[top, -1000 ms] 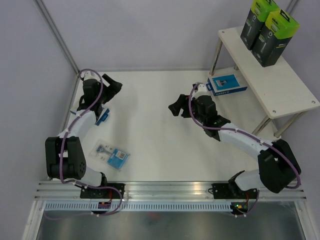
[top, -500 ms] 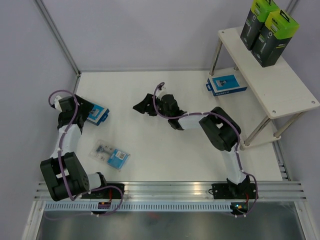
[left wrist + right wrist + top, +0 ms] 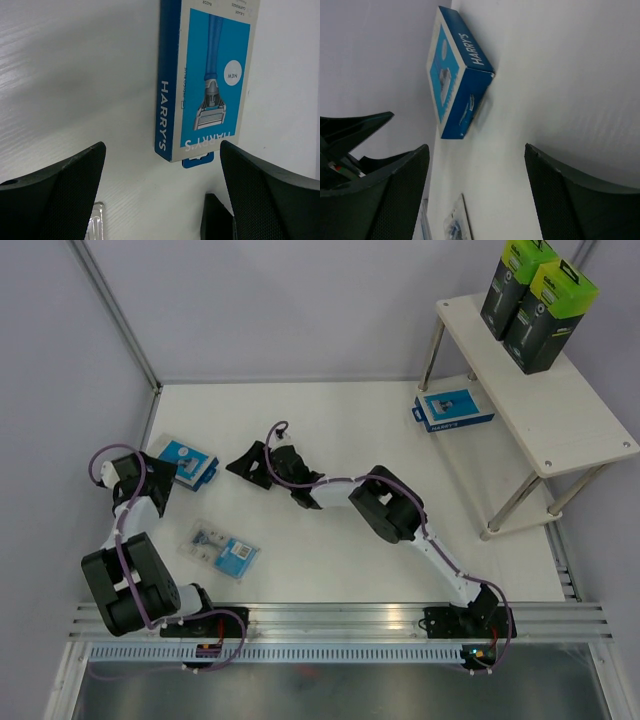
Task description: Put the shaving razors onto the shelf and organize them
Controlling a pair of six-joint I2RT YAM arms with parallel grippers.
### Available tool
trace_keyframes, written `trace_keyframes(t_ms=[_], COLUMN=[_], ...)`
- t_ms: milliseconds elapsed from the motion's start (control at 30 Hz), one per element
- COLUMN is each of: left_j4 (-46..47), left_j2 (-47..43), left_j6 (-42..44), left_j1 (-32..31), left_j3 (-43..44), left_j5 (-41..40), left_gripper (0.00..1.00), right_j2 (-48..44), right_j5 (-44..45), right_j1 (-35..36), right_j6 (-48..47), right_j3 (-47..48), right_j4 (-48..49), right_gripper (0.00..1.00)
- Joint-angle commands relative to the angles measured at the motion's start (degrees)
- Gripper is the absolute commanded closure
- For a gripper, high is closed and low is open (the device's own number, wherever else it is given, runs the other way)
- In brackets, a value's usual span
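Note:
A flat blue-and-white razor box (image 3: 184, 462) lies on the white table at the left. My left gripper (image 3: 158, 486) sits just left of it, open, with the box (image 3: 210, 80) ahead of its empty fingers (image 3: 55, 200). My right gripper (image 3: 238, 464) is stretched across the table to the box's right, open and empty, and faces the box (image 3: 457, 97). A clear blister pack (image 3: 222, 550) lies nearer the front. On the shelf (image 3: 590, 430), two tall black boxes with green tops (image 3: 515, 285) (image 3: 550, 315) stand on the top board. A second blue box (image 3: 455, 410) lies low at the shelf's left side.
A grey wall and a metal post (image 3: 115, 315) run close along the table's left side behind the left gripper. The shelf's thin metal legs (image 3: 515, 502) stand on the table at the right. An aluminium rail (image 3: 340, 618) with both arm bases borders the front edge.
The right arm has reached far left across the table towards the blue box. The left gripper has drawn back from over the box to its left side, near the wall.

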Motion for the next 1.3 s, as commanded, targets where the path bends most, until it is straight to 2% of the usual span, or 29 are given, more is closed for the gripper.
trace_keyframes(t_ms=[0,467,700,967,1067,1267], left_j4=[5.59,6.91,7.18,7.09,7.18,7.26], left_j2=[2.39,8.12,8.47,8.65,9.09,10.05], left_j6=[-1.18,0.05,-0.03,-0.12,-0.47,-0.74], left_j1=[0.58,0.76,0.85,1.02,1.20,1.37], left_j3=[0.64,3.81,3.81,4.33,4.42,4.51], left_j5=[1.42,2.39,1.77,2.48,2.65,4.59], left_gripper=[0.01,0.01,0.00,0.00,0.00,0.01], right_j2=[3.49,12.89,19.93,22.48,23.01,24.86], right_j5=[3.58,9.47,11.31,13.69,14.30,14.74], right_j1=[1.86,5.81,6.43,6.87,6.96,6.78], right_j6=[3.05,9.91,14.92,17.65,18.09,18.18], right_j3=[8.28,20.69,31.40,32.65,32.91,35.72], right_j4=[-2.79,-12.46,-17.11,-16.77,-16.33,-16.50], right_gripper=[0.18,0.27,0.32,0.45,0.55,0.57])
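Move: The blue Harry's box lies ahead and slightly to the right of the left hand, its middle about 7 cm out, 2 cm right and 6 cm below. From the right hand it is roughly 16 cm to the left, 2 cm farther out and a little lower, with its tab end nearest. The clear blister pack lies flat about 20 cm back and 6 cm left of the right hand. Leftward and low over the table, the right hand travels about 9 cm to the box's tab end, sinking 2 cm as its wrist turns some 20 degrees, partly clockwise. Its fingers narrow to about half their starting gap at that end face, grip not yet clear. The wide-open left hand eases 2 cm forward and 2 cm down towards the box. ##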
